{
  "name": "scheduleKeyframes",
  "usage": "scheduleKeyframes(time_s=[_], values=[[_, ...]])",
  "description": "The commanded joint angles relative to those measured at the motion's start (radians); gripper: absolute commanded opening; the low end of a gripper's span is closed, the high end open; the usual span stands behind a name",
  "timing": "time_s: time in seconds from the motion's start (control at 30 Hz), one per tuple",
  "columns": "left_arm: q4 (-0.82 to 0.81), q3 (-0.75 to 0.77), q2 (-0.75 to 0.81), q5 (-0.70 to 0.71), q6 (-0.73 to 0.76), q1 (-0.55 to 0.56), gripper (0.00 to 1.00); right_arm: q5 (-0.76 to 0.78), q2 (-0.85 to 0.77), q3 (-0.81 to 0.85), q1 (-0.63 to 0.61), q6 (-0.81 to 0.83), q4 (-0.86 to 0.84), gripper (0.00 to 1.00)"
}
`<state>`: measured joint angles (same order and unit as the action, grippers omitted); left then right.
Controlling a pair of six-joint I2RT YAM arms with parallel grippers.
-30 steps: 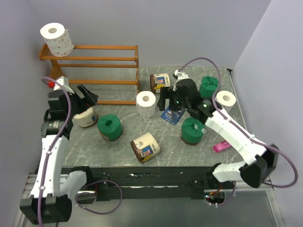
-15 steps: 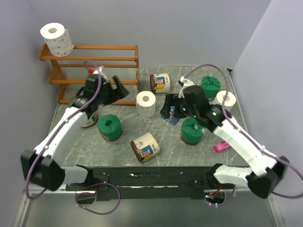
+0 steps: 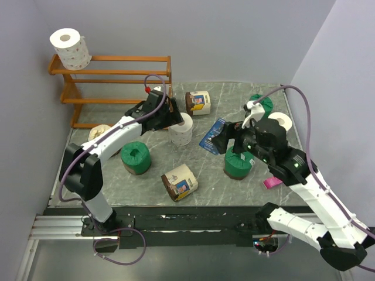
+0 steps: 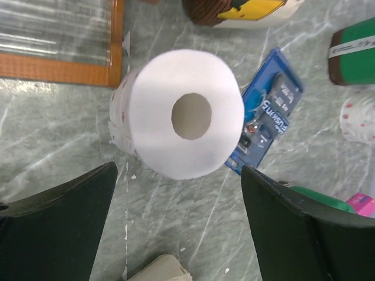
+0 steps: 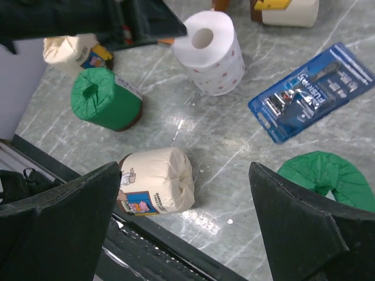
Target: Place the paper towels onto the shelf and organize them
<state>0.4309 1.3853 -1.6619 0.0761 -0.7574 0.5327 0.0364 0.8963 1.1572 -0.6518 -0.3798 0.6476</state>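
The shelf (image 3: 117, 75) stands at the back left, with one white paper towel roll (image 3: 70, 48) on its top tier. My left gripper (image 3: 173, 117) hangs open just above the upright white roll (image 3: 181, 131) by the shelf's right end. From the left wrist, that roll (image 4: 152, 117) lies ahead of the open gripper (image 4: 177, 170), untouched. My right gripper (image 3: 229, 138) is open and empty above the table's middle. In its wrist view the gripper (image 5: 184, 170) frames a cream roll (image 5: 158, 181) lying on its side. Other rolls lie loose: cream (image 3: 199, 102) (image 3: 99, 132), green (image 3: 136, 158) (image 3: 238, 164) (image 3: 261, 104), white (image 3: 280, 122).
A flat blue packet (image 3: 212, 136) lies between the middle white roll and the right gripper. A small pink item (image 3: 273, 182) sits near the front right. Walls close in at the left, the back and the right. The table's front edge runs just in front of the nearest cream roll (image 3: 180, 182).
My left arm has swung from the cream roll at the far left across to above the middle white roll. The right arm has drawn back to the right, off the blue packet.
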Motion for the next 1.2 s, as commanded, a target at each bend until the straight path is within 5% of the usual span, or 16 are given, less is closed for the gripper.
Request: scheduleKeyframes(time_s=[0.0,0.83,1.17], values=[[-0.015,0.054,-0.035,0.056,-0.033,0.009,0.92,0.023,-0.054,0.004,0.003,0.056,-0.04,0.98],[0.017,0.132,-0.213,0.114,-0.031,0.01,0.72,0.066,-0.114,-0.06,0.003,0.065,-0.075,0.98],[0.074,0.126,-0.2,0.106,-0.005,0.01,0.4,0.065,-0.115,-0.057,0.003,0.064,-0.078,0.98]])
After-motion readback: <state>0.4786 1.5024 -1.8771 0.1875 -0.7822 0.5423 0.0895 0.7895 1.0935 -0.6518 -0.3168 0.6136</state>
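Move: The white paper towel roll standing upright is my left hand's goal: its middle lies about 4 cm ahead, 3 cm right and 10 cm below. The shelf's near right corner stands some 4 cm left of the roll and 5 cm farther out. The brown-wrapped roll lies about 7 cm right and 11 cm beyond it, the blue pack some 13 cm to its right, level with it. From my right hand, the white roll is about 21 cm ahead, 14 cm left and 22 cm down. I sink my left hand about 6 cm onto the standing roll while easing some 3 cm forward, tilting the wrist slightly. One finger goes into the top of the core and the other outside its left side; then I draw the wide-open fingers to about half, closing around the roll's wall. My right hand shifts about 2 cm right, still open and empty. ##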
